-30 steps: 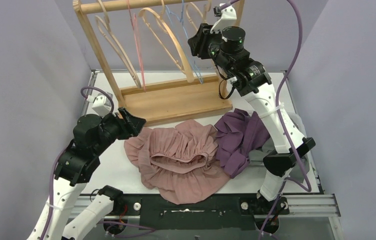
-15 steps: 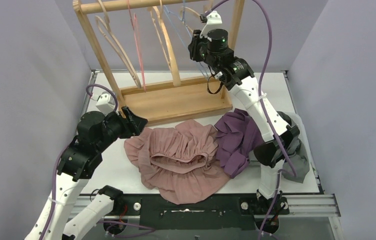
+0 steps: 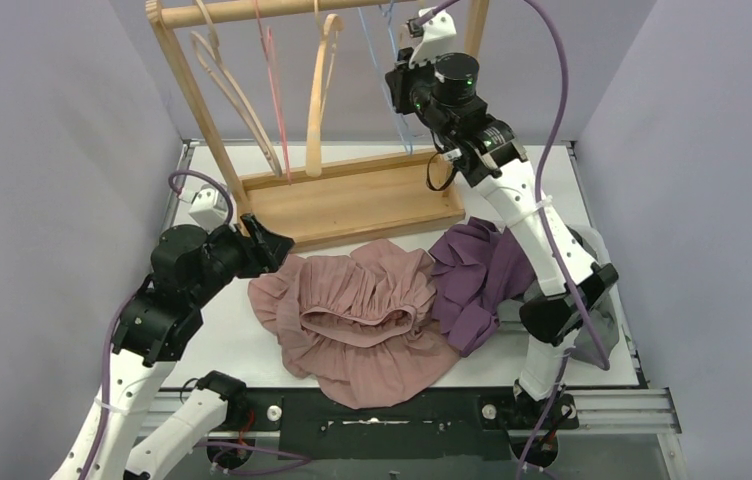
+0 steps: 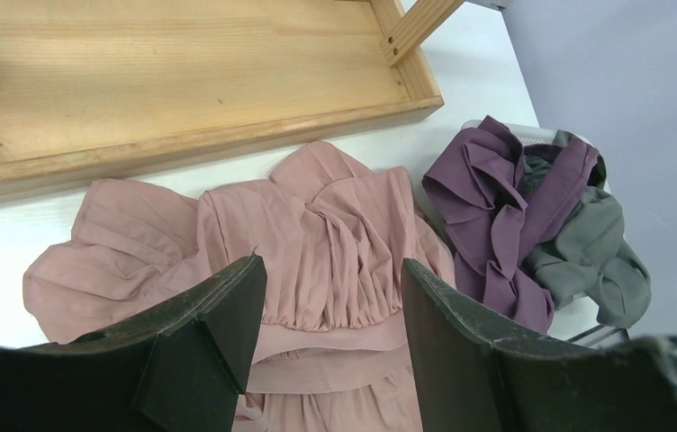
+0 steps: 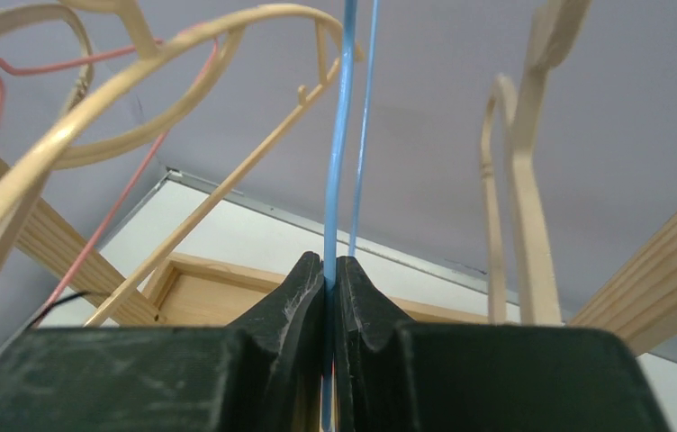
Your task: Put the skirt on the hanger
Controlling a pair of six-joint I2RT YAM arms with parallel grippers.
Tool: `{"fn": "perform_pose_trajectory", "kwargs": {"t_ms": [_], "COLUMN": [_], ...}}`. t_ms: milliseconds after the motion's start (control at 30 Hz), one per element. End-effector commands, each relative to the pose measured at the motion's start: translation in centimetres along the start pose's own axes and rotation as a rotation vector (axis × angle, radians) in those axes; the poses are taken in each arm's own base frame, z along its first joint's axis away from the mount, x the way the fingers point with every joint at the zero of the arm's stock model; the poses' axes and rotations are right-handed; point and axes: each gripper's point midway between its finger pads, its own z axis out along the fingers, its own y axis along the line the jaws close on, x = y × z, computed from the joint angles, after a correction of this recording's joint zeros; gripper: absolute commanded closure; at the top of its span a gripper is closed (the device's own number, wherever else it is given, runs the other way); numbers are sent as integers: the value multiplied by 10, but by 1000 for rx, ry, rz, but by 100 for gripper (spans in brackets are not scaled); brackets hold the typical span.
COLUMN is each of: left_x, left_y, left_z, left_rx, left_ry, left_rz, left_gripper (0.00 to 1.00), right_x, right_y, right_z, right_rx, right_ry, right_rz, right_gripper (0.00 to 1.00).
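Note:
The pink skirt [image 3: 352, 310] lies crumpled on the table in front of the wooden rack [image 3: 352, 205]. My left gripper [image 3: 277, 245] hovers open just left of the skirt [image 4: 317, 225], nothing between its fingers [image 4: 227, 315]. Up at the rack's rail, my right gripper [image 3: 397, 90] is shut on a thin blue wire hanger [image 3: 402, 135]. In the right wrist view the blue hanger [image 5: 344, 135] runs straight down into the closed jaws of the right gripper [image 5: 330, 270]. Its hook on the rail is out of view.
Wooden hangers [image 3: 320, 80] and a pink wire hanger [image 3: 274, 90] hang on the same rail beside the blue one. A purple garment [image 3: 477, 275] and a grey one [image 4: 587, 252] lie right of the skirt. The rack's base tray [image 4: 182, 81] stands behind the clothes.
My right gripper has closed on the blue hanger and shifted slightly at the rail. A wooden hanger has swung left and edge-on. The left arm has stayed still.

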Motion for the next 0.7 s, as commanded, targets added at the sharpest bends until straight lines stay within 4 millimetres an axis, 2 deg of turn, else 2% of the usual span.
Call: {"fn": "perform_pose_trajectory", "kwargs": {"t_ms": [0,167,400,533,600,667], "left_x": [-28,-29,-36,-45,-49,-50], "left_y": [-15,-16,-24,-36,-43,-49], "left_z": [-11,-15,-31,-47,-55,-61], "left_rx": [45,55,107,163,203,233], "left_ry": [-98,-110,-161,-202,-226,-227], "left_rz": [12,12,75,134,167,209], "left_gripper": [44,43,39,27,15,14], "right_x": [-75,-36,24,71,91,111], "right_y": [8,22,47,51,54,59], "right_z": [-46,-76,-157,-204,-225,-244], "right_rx": [-52,-105,-210,-254,-285,-340], "right_ry": [-202,-116,3,135,183,224], "right_rz": [-13,-59,-49,-8,19,25], "right_gripper": [100,100,100,100,100,100]}}
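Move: The right hand already grips the blue hanger; the spread pink skirt lies about 15 cm back, 6 cm left and 44 cm below. A wooden hanger hangs some 11 cm to that hand's left, level fore and aft; the purple cloth lies about 19 cm right, 8 cm back, at table height. From the left hand the skirt is about 8 cm ahead, 14 cm right and 29 cm below. Right hand lifts the gripped hanger slightly, then sweeps 20-odd cm back and down towards the skirt; left opens wider. ##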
